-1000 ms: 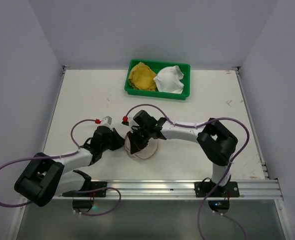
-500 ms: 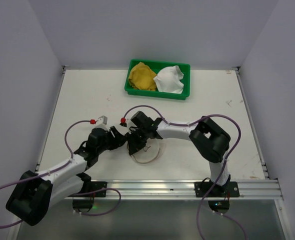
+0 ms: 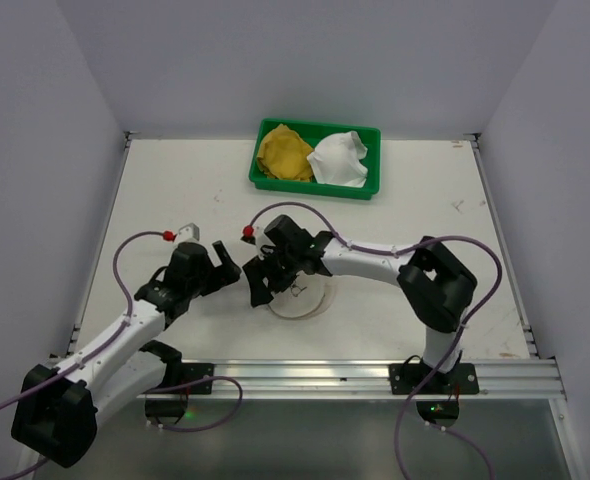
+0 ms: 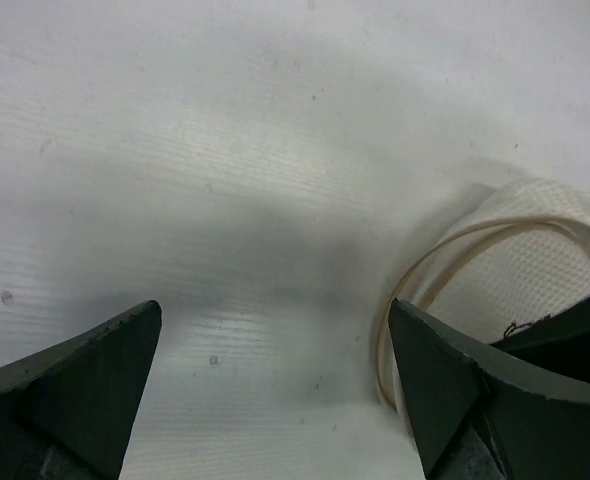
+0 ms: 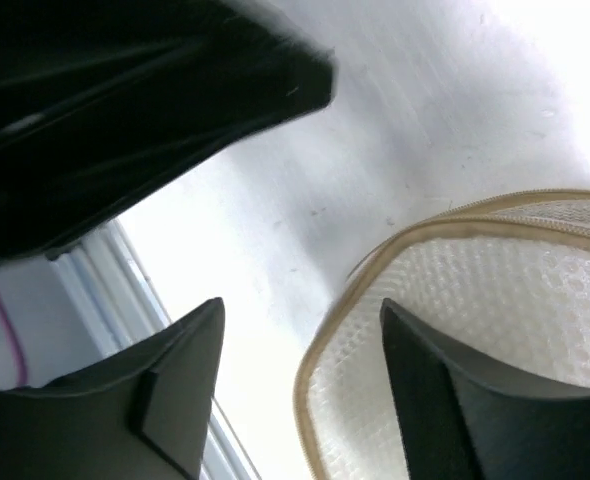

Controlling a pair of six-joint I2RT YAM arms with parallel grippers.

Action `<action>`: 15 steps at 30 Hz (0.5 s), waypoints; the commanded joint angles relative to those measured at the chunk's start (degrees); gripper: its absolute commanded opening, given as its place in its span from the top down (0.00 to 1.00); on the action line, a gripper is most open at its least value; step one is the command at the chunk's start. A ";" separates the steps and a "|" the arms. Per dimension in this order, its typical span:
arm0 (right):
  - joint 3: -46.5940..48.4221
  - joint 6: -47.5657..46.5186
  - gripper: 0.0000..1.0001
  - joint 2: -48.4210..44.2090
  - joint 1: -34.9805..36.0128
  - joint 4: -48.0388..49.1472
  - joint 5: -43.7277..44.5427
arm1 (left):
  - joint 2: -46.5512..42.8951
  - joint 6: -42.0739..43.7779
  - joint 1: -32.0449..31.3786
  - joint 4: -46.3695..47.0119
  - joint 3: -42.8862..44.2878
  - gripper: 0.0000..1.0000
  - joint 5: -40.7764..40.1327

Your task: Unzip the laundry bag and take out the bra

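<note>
The laundry bag [image 3: 303,297] is a round cream mesh pouch with a tan rim, lying flat on the table in front of the arms. My right gripper [image 3: 259,284] is open at the bag's left edge. In the right wrist view the rim [image 5: 320,350] runs between the open fingers, my right gripper [image 5: 300,312] holds nothing, and the mesh [image 5: 495,300] lies under the right finger. My left gripper [image 3: 225,266] is open and empty just left of the bag. In the left wrist view, my left gripper [image 4: 275,312] has bare table between its fingers and the bag [image 4: 520,255] beside the right finger. No bra shows.
A green tray [image 3: 315,185] stands at the back middle, holding a yellow cloth item [image 3: 283,152] and a white one [image 3: 339,158]. The left arm's black body [image 5: 125,110] looms close above the right gripper. A metal rail [image 3: 355,372] runs along the near edge.
My left gripper has drawn back to the left, off the bag. The bag, earlier raised on edge between both grippers, now lies flat. My right gripper stays at its left rim.
</note>
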 commanded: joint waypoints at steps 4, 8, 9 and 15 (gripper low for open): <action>3.77 -0.43 0.14 -11.84 -0.03 -2.00 6.13 | 0.56 5.87 2.21 -6.79 11.77 0.00 -6.72; 5.88 -0.08 0.02 -14.48 -1.26 -5.86 13.94 | 2.24 7.98 3.18 -7.49 16.53 0.00 -6.55; 6.14 0.18 0.01 -15.70 -2.92 -6.48 16.66 | 2.50 8.85 3.44 -7.75 17.50 0.00 -6.63; 2.47 7.29 0.01 -25.69 -20.02 -12.63 32.41 | 1.89 13.33 7.22 -10.21 21.72 0.00 -7.34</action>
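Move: The laundry bag's middle lies about 8 cm to the right of the right hand, level with it fore and aft and some 3 cm lower. The green bin is roughly 30 cm ahead and 13 cm to the right, holding the yellow cloth (some 31 cm ahead, 6 cm right) and the white cloth (about 30 cm ahead, 18 cm right). From the left hand, the bag lies some 14 cm to the right and 5 cm back. Away from the laundry bag and up, the right hand climbs some 13 cm, at first nearly straight, then sweeps fast forward and to the right towards the green bin, opening fully as its wrist swings about 25 degrees clockwise. The left hand, already wide open, rises about 10 cm and eases forward, also leaving the bag, its fingers tipping up slightly. ##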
